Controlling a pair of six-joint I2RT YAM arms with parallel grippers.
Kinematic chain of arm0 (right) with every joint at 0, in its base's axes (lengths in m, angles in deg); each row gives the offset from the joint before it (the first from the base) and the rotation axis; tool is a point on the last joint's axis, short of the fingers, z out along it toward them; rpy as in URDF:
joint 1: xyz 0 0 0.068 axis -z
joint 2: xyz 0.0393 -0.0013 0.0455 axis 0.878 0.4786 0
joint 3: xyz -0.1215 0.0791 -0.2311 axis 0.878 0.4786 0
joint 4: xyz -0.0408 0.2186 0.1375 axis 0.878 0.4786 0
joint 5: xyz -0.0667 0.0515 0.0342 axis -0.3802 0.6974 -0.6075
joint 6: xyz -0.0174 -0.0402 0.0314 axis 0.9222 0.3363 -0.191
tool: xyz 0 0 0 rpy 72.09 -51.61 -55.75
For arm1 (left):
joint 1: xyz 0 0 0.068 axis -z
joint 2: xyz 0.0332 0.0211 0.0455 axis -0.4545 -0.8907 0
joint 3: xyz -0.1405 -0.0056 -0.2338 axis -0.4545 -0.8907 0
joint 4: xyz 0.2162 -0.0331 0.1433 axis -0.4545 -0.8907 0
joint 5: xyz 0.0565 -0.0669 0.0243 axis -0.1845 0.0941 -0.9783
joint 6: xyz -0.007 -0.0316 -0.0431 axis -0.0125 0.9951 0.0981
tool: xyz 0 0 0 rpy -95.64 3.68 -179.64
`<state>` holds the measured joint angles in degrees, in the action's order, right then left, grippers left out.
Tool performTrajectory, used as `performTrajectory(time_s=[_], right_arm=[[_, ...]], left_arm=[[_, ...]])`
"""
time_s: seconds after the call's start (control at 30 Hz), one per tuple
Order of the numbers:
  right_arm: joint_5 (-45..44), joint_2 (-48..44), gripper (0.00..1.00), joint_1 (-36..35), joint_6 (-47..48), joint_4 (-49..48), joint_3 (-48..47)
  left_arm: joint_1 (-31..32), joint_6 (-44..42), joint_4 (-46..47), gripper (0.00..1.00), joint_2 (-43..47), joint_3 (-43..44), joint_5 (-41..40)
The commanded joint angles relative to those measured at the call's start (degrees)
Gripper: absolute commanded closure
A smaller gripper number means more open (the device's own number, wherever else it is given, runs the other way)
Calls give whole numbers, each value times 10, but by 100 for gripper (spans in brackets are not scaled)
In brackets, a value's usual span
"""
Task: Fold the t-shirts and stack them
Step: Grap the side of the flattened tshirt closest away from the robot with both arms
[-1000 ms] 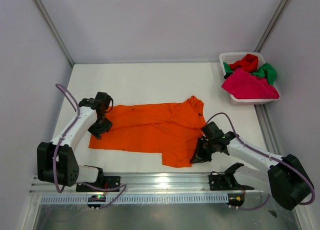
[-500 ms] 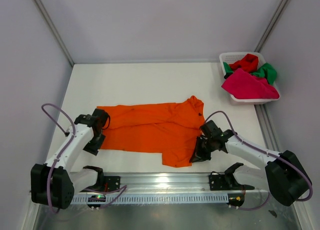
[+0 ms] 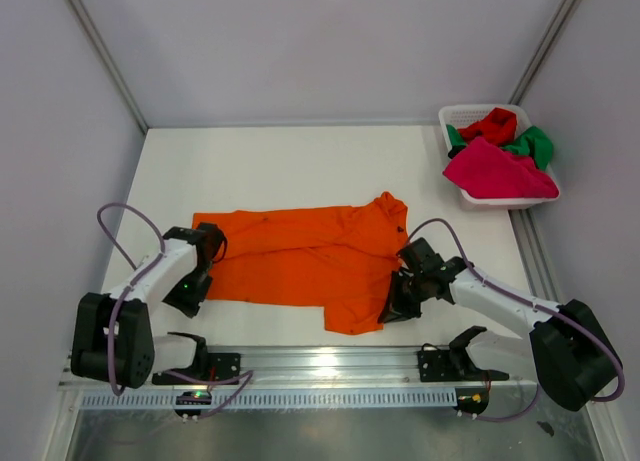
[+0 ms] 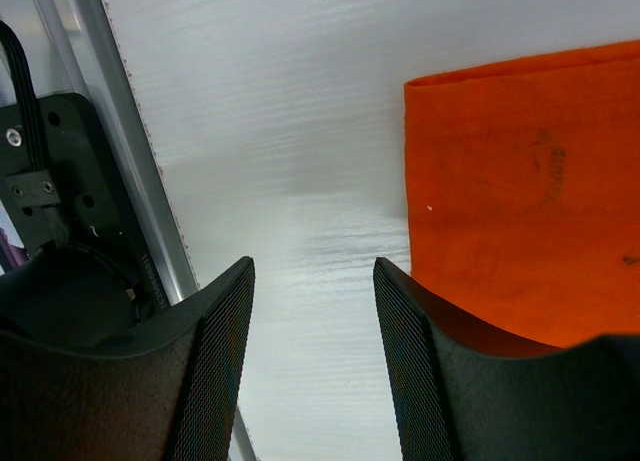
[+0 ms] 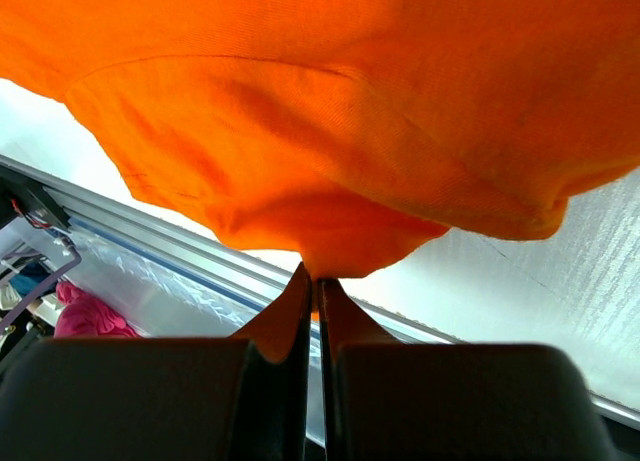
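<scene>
A bright orange t-shirt (image 3: 300, 259) lies spread flat across the middle of the white table. My left gripper (image 3: 188, 291) hovers open at its near left corner. In the left wrist view the left gripper (image 4: 312, 361) frames bare table, with the orange t-shirt (image 4: 520, 201) beside and under the right finger. My right gripper (image 3: 392, 306) is at the shirt's near right edge. In the right wrist view the right gripper (image 5: 318, 281) is shut on a pinch of the orange t-shirt (image 5: 350, 111), which is lifted there. Red (image 3: 492, 126), green (image 3: 535, 143) and magenta-pink (image 3: 495, 171) t-shirts lie heaped in the basket.
The white lattice basket (image 3: 462, 109) stands at the far right corner of the table. A metal rail (image 3: 320, 361) with the arm mounts runs along the near edge. The rail (image 4: 100, 131) lies close to the left gripper. Grey walls enclose the table.
My left arm has swung from the shirt's far left edge down toward its near left corner. The right gripper has kept its hold in the same place.
</scene>
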<state>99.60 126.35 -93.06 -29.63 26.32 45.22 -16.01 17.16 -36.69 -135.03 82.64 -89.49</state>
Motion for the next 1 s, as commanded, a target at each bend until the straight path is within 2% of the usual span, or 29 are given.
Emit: performTrajectory(time_s=[0.0,0.47,0.77,0.97], right_arm=[[-10,-13,97,-2,13,7,-22],[-36,-64,97,-2,25,45,-12],[-48,-35,97,26,110,82,-57],[-51,-24,97,32,125,90,-71]], left_arm=[[2,28,7,46,-30,19,-45],[2,73,23,45,-66,18,-84],[2,67,136,45,-78,-10,-84],[2,69,146,45,-83,-21,-88]])
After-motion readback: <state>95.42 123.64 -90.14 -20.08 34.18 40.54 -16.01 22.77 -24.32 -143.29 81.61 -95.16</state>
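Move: The t-shirt's near-left corner lies about 4 cm ahead of the open left hand, some 3 cm to its left and 4 cm below. The shirt's far-left corner is roughly 20 cm ahead and 2 cm left; the metal rail runs about 7 cm straight behind. From the right hand, already pinching the sleeve end, the near-left corner lies some 7 cm ahead and 40 cm left, about 2 cm lower. Left hand, open, goes forward 4 cm, sinking, over the t-shirt's near edge; right, still pinching, draws rightward, rising. ##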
